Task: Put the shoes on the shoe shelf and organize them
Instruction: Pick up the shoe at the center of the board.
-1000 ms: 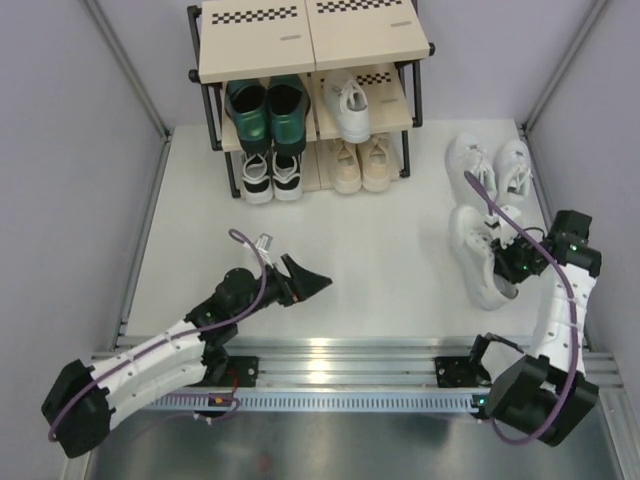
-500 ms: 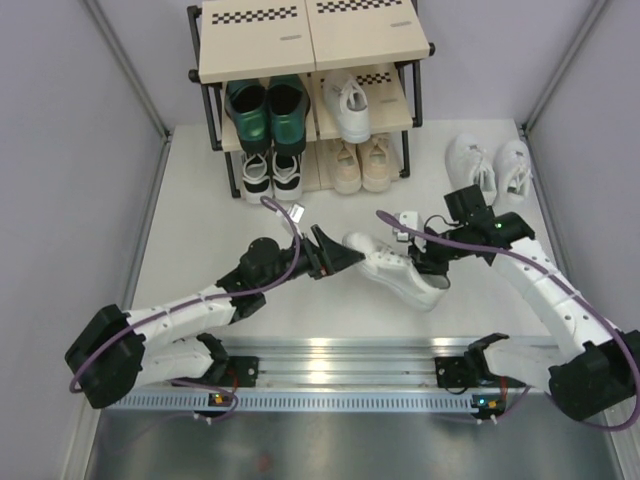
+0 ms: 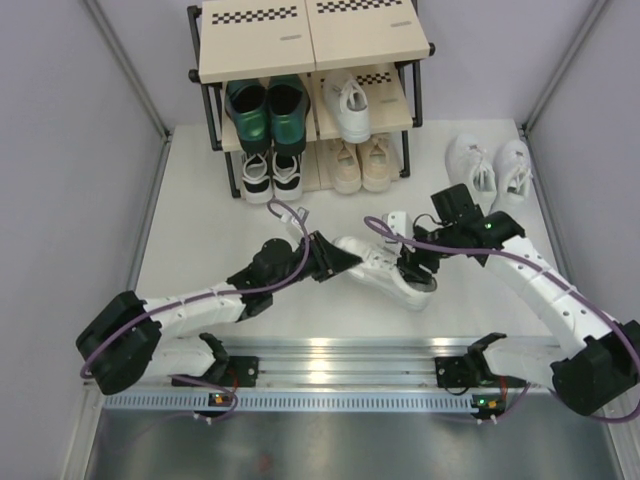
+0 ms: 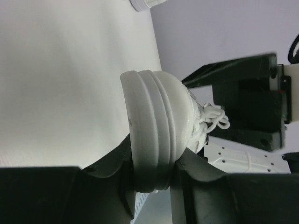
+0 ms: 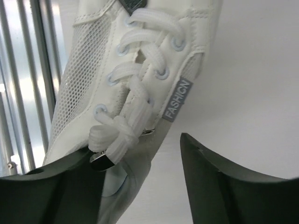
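Observation:
A white sneaker [image 3: 385, 268] hangs low over the floor at the centre, between both arms. My left gripper [image 3: 338, 259] is shut on its toe; in the left wrist view the black fingers [image 4: 112, 163] press the sole and upper of the white sneaker [image 4: 159, 116]. My right gripper [image 3: 414, 272] is at the heel end, open: one finger sits inside the mouth of the sneaker [image 5: 135, 70], the other [image 5: 219, 172] stands clear of its side. The shoe shelf [image 3: 300, 45] at the back holds dark green heeled shoes [image 3: 265, 112], one white sneaker [image 3: 350, 108], black-and-white sneakers [image 3: 270, 176] and beige sneakers [image 3: 362, 164].
A pair of white sneakers [image 3: 490, 165] lies on the floor at the right, near the right wall. Grey walls close in both sides. A metal rail [image 3: 340, 360] runs along the near edge by the arm bases.
The right arm carried the white sneaker from the right side to the centre. The left gripper reached in and shut on its toe, and the right jaws have opened.

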`<state>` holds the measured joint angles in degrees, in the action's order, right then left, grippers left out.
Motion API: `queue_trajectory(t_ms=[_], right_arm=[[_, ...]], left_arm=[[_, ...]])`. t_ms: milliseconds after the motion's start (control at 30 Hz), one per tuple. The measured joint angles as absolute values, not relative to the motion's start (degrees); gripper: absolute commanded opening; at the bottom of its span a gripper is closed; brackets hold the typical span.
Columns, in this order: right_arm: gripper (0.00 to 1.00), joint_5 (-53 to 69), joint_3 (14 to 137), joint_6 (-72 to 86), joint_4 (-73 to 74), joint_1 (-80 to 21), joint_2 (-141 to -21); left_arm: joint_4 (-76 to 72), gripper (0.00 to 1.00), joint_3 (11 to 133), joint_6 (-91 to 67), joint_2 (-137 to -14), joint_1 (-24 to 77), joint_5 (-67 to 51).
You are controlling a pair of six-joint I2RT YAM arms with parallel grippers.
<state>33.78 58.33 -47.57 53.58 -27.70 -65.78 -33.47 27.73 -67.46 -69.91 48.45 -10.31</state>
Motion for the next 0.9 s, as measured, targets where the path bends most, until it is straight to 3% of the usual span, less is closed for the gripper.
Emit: queue_trajectory(t_ms=[67,133,433,700,900], right_arm=[[0.89,33.47,58.3,-46.78,51.99,-27.7,-65.25],[0.99,32.67,58.3,-45.5,50.85,-27.7,-64.25],[0.99,38.96,61.04,-37.91,47.88,-24.08,-58.3],[0.99,42.13,47.75,-34.17,39.42,-23.83,-51.96],[0.99,41.67,46.37,-33.28,35.18,-23.81,-50.63]], left_arm=[[-33.34,0.0,26.87,-67.9,-69.65,48.42,-8.91],[-33.41,0.0,25.47,-68.79,-68.99,48.4,-7.94],[-36.45,0.0,15.27,-76.58,-66.04,44.34,-2.9],[-37.78,0.0,14.98,-78.94,-60.23,44.34,0.08],[-37.87,0.0,15.11,-79.55,-58.19,44.34,0.99]])
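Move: The white shoe is already pinched at its toe by the left hand; its middle lies about 11 cm to that hand's right and 4 cm nearer the bases, roughly level. The empty place on the middle shelf is some 32 cm ahead of the left hand and 12 cm to its right, with the shelved white shoe about 3 cm to the right of the hand and equally far ahead. From the right hand, whose fingers are just parting at the collar, the held shoe's middle is about 6 cm left and 2 cm below. The left hand keeps its grip on the toe and draws the shoe about 6 cm left, away from the right hand, dipping some 5 cm before climbing back as it turns about 15 degrees counter-clockwise with a slight drift forward. The right hand spreads its fingers wide to let go by the collar, lifts about 6 cm, then sinks halfway back while tilting its fingers some 20 degrees up towards level, and ends open beside the heel. ##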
